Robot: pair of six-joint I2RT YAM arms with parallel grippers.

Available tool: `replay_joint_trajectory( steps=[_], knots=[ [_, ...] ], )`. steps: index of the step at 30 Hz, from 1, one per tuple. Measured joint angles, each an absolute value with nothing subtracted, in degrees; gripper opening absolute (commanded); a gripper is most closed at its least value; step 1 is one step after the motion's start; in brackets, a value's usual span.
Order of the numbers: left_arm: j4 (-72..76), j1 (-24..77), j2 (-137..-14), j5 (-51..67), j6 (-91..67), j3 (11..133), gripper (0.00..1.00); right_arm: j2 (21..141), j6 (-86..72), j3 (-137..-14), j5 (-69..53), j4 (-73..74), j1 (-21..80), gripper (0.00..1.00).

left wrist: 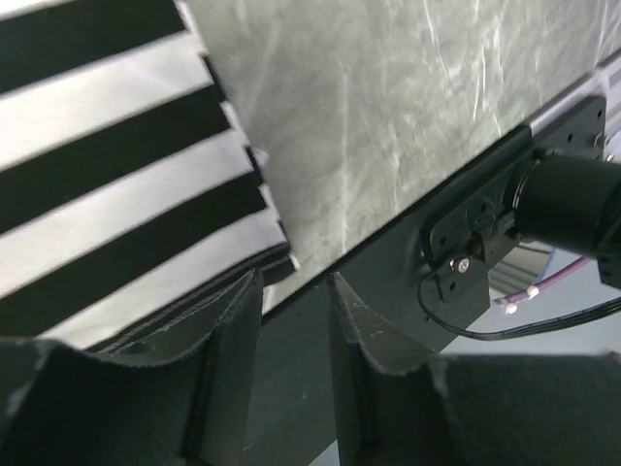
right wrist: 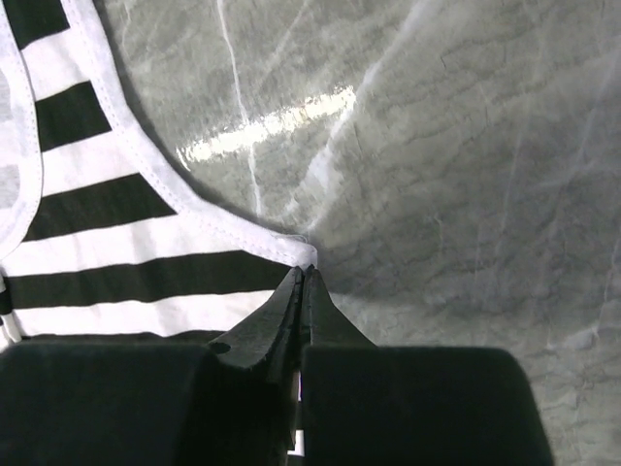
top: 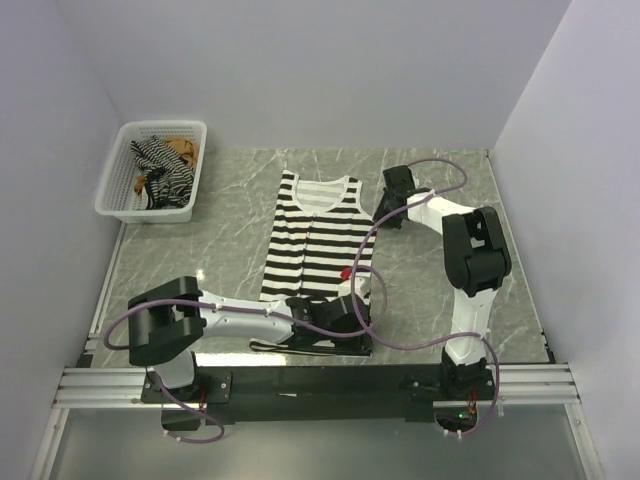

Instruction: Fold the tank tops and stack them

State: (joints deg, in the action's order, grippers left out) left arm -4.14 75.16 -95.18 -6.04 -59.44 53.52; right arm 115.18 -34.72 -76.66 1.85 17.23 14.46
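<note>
A bold black-and-white striped tank top (top: 315, 235) lies flat mid-table, neck toward the far wall. My right gripper (right wrist: 303, 276) is shut, its tips pinching the white-trimmed underarm corner on the top's right side (right wrist: 146, 243); from above it sits at the garment's upper right (top: 384, 218). My left gripper (left wrist: 294, 282) is open at the right corner of the bottom hem (left wrist: 116, 214), one finger (left wrist: 233, 330) over the fabric's edge and nothing in the gap. From above it is at the near hem (top: 350, 312). Two more tank tops, a thin dark striped one (top: 160, 178) and a tan-brown one (top: 184, 148), lie bunched in the basket.
A white mesh basket (top: 112, 203) stands at the far left corner by the wall. Purple cables (top: 400, 340) loop over the table's near right part. The black mounting rail (top: 330, 382) runs along the near edge, and the right arm's base (left wrist: 568, 199) shows beside it.
</note>
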Motion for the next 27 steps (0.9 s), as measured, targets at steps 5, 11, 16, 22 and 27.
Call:
replay_joint_trajectory(
  steps=[5, 11, 16, 22, 27],
  knots=[
    [-4.7, 78.1, -97.1, -7.6, -59.5, 55.4, 0.4, 113.0, -35.7, -73.3, 1.9, 15.7, 14.5, 0.0],
    [-9.2, 80.3, -100.3, -12.0, -59.7, 58.8, 0.39, 111.6, -36.2, -71.4, 1.9, 15.6, 14.5, 0.0],
    [-14.2, 82.6, -104.6, -17.4, -59.9, 63.3, 0.37, 111.0, -36.2, -70.6, 1.9, 15.6, 14.5, 0.0],
    [-22.2, 85.8, -109.3, -24.8, -61.2, 69.9, 0.23, 109.8, -36.2, -69.9, 2.0, 16.4, 14.5, 0.0],
    [-27.0, 87.6, -111.2, -29.1, -62.4, 73.1, 0.03, 108.6, -36.2, -69.7, 2.2, 17.3, 14.4, 0.0]
  ],
)
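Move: Just beneath the left hand lies the tank top's right hem corner, about 2 cm back, 1 cm to its right and 4 cm below; the table's front edge is some 5 cm back, straight to the rear, and the left hem corner about 26 cm to the left and 1 cm back. From the right hand, already gripping the right underarm edge, the right hem corner lies roughly 34 cm back and 2 cm left, the right shoulder strap 11 cm ahead and 7 cm left. Sinking about 4 cm onto the right hem corner, after first easing some 2 cm back and 1 cm right, the left hand tilts roughly 25 degrees so its part-open fingers point more steeply down, then closes them most of the way to pinch the corner. Meanwhile the right hand keeps its grip on the underarm edge and drags it about 3 cm back, towards the hem, rising 1 cm at the end. ##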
